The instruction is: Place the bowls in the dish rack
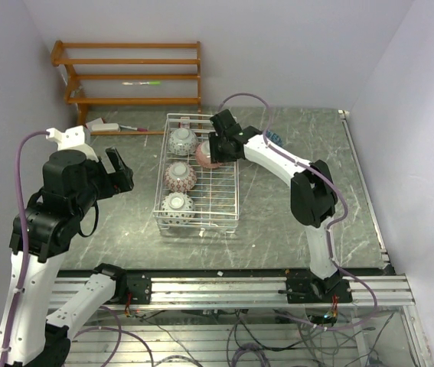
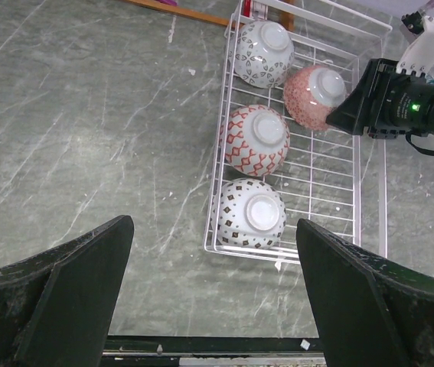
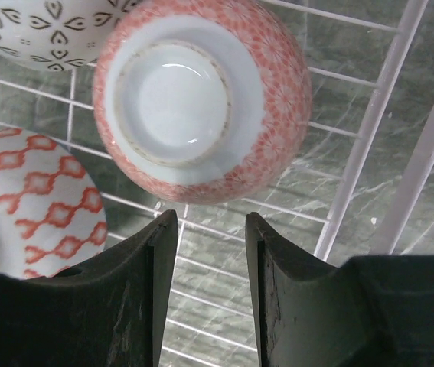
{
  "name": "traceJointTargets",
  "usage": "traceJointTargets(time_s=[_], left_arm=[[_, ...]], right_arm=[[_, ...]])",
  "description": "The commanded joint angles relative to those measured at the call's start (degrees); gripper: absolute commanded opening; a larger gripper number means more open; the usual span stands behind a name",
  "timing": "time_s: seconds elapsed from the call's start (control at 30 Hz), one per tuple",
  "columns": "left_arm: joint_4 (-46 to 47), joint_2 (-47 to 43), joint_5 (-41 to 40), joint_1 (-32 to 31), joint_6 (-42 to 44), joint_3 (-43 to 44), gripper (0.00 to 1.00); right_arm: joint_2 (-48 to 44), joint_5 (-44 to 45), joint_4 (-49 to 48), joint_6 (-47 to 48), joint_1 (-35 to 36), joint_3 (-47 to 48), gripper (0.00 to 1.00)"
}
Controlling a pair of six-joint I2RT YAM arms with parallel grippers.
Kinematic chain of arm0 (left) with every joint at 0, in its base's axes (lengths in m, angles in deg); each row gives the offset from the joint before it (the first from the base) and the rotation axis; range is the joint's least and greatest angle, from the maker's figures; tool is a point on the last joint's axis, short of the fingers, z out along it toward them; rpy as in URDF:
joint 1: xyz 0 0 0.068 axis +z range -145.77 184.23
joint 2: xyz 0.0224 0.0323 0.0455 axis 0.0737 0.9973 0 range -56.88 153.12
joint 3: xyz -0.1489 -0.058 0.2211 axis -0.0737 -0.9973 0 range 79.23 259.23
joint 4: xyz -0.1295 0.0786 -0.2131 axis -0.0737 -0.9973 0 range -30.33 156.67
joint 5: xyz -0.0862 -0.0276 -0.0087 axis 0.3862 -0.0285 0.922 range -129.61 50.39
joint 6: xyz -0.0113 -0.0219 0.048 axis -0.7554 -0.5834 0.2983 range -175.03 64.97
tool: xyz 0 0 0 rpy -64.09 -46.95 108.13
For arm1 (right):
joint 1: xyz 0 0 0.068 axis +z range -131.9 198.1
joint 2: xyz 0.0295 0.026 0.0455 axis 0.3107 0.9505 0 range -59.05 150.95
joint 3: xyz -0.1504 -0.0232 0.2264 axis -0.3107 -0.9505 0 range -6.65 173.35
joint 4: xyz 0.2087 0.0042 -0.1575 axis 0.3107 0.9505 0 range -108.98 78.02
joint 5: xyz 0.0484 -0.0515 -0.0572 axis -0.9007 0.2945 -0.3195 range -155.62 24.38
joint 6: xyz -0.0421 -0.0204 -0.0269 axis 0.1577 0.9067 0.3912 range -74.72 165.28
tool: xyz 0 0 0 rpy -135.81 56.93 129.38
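The white wire dish rack [image 1: 220,195] stands mid-table. Several bowls lie in it upside down, foot rings up: a grey-white patterned one [image 1: 182,141] at the far end, a pink one [image 1: 205,155] beside it, a red lattice one [image 1: 180,177], and a white one with dark diamonds [image 1: 177,205] nearest. My right gripper [image 1: 215,149] hovers at the pink bowl [image 3: 201,99], open and empty, its tips [image 3: 210,222] just short of the bowl's side. My left gripper [image 1: 121,172] is raised left of the rack [image 2: 308,258], wide open [image 2: 213,223] and empty.
An orange wooden slatted shelf [image 1: 132,73] stands at the back left against the wall. Small items [image 1: 113,126] lie on the table in front of it. A metal rail [image 1: 224,287] runs along the near edge. Walls close in on the left and right.
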Motion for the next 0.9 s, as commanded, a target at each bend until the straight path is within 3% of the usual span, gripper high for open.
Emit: traceJointTargets(time_s=[0.0, 0.6, 0.73, 0.87], left_arm=[[0.8, -0.5, -0.4, -0.1, 0.0, -0.8, 1.00], [1.5, 0.9, 0.0, -0.2, 0.9, -1.0, 0.99], [1.7, 1.2, 0.4, -0.2, 1.0, -1.0, 0.99], [2.1, 1.2, 0.3, -0.2, 0.9, -1.2, 1.00]], right_arm=[[1.7, 1.3, -2.5, -0.1, -1.2, 1.9, 0.41], [3.8, 17.4, -9.9, 0.9, -1.8, 3.2, 0.41], [1.8, 16.3, -11.1, 1.4, -1.7, 1.2, 0.41], [-4.3, 7.9, -17.0, 1.3, -1.7, -5.1, 0.41]])
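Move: The pink bowl, upside down in the dish rack, has its middle some 4 cm ahead of the right fingertips and 3 cm to their left, a couple of centimetres lower. The grey floral bowl sits about 8 cm ahead and 12 cm left of this hand, and the red zigzag bowl 3 cm back and 12 cm left. From the idle left hand the pink bowl is roughly 24 cm forward, 21 cm right and 26 cm down. With its half-open fingertips against the near right side of the pink bowl, the right hand pushes the bowl forward along the rack, dipping slightly before rising. It travels about 6 cm forward and 3 cm to the right, ending beside the bowl's right side, while the fingers swing up roughly 10 degrees and turn some 10 degrees clockwise; the opening stays unchanged. ##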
